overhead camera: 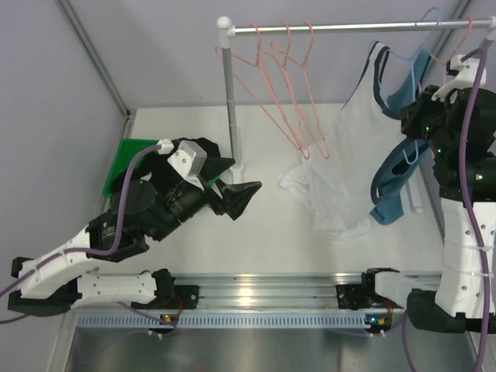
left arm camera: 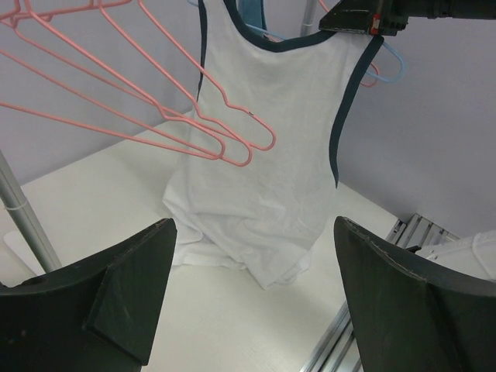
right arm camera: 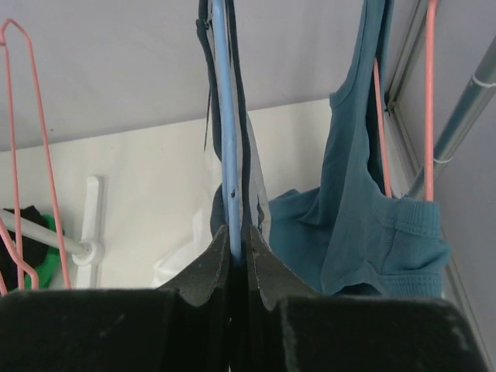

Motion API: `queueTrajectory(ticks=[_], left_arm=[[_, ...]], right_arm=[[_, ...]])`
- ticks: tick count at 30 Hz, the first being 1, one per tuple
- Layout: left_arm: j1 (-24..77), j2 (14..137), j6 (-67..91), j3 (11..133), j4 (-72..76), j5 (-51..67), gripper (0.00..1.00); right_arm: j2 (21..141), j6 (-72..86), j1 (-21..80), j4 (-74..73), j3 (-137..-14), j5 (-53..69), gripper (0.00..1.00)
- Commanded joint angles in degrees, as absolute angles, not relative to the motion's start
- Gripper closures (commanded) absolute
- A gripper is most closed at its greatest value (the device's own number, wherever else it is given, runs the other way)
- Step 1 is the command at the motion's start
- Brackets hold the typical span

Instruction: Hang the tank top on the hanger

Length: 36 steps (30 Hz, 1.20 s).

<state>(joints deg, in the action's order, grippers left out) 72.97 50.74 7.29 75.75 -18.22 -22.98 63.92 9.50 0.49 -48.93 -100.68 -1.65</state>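
The white tank top (overhead camera: 360, 128) with navy trim hangs at the right of the rail, its hem bunched on the table; it also shows in the left wrist view (left arm camera: 263, 155). The light-blue hanger (overhead camera: 422, 31) hooks over the rail, and its wire runs along the top's navy strap (right arm camera: 229, 147). My right gripper (overhead camera: 415, 128) is shut on that blue wire at the top's shoulder (right arm camera: 239, 244). My left gripper (overhead camera: 242, 198) is open and empty, high over the table left of the top and facing it, with its fingers (left arm camera: 132, 287) wide apart.
Pink hangers (overhead camera: 283, 85) hang on the rail (overhead camera: 341, 28). The rack pole (overhead camera: 228, 101) stands behind my left gripper. A teal tank top (overhead camera: 395, 190) hangs on a pink hanger (right arm camera: 428, 85) beside my right gripper. A black garment (overhead camera: 208, 149) and green item (overhead camera: 128, 159) lie left.
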Motion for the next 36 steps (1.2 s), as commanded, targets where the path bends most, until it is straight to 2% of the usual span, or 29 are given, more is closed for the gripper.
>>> queueTrajectory(ticks=[1,9,20,32,36], left_arm=[[73.04,50.18,5.98,77.78,-17.49,-23.2,0.12],[73.13,51.06,4.4,78.4,-18.46,-23.29,0.11],[73.13,52.47,3.69,77.52,-17.49,-23.29,0.1],[73.12,52.12,5.01,74.97,-17.05,-23.82,0.1],[73.04,51.51,5.36,74.09,-16.79,-23.99,0.1]], right_arm=[[65.3,10.81,-4.12,-44.56,-105.02,6.84,1.0],[68.28,13.45,-11.59,-41.22,-105.47,13.27,1.0],[72.25,12.31,-12.39,-40.78,-107.32,12.92,1.0],[71.19,12.31,-12.66,-38.32,-100.2,13.27,1.0],[70.23,12.22,-12.66,-38.58,-98.97,13.18,0.92]])
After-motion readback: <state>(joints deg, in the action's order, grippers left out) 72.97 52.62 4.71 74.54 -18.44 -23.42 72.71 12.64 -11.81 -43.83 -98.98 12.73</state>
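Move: The stretch of rack rod where the right hand takes the blue hanger, with the white tank top on it, lies about 18 cm ahead of that hand, 3 cm to its right and 12 cm above. The teal top hangs some 12 cm ahead, 8 cm right and 8 cm lower; the empty pink hangers are roughly 12 cm ahead and 33 cm left, about level in height. From the left hand that rod spot lies about 33 cm ahead, 50 cm right and 12 cm up. Still pinching the blue hanger, the right hand carries it forward about 5 cm and right, then lowers it. ##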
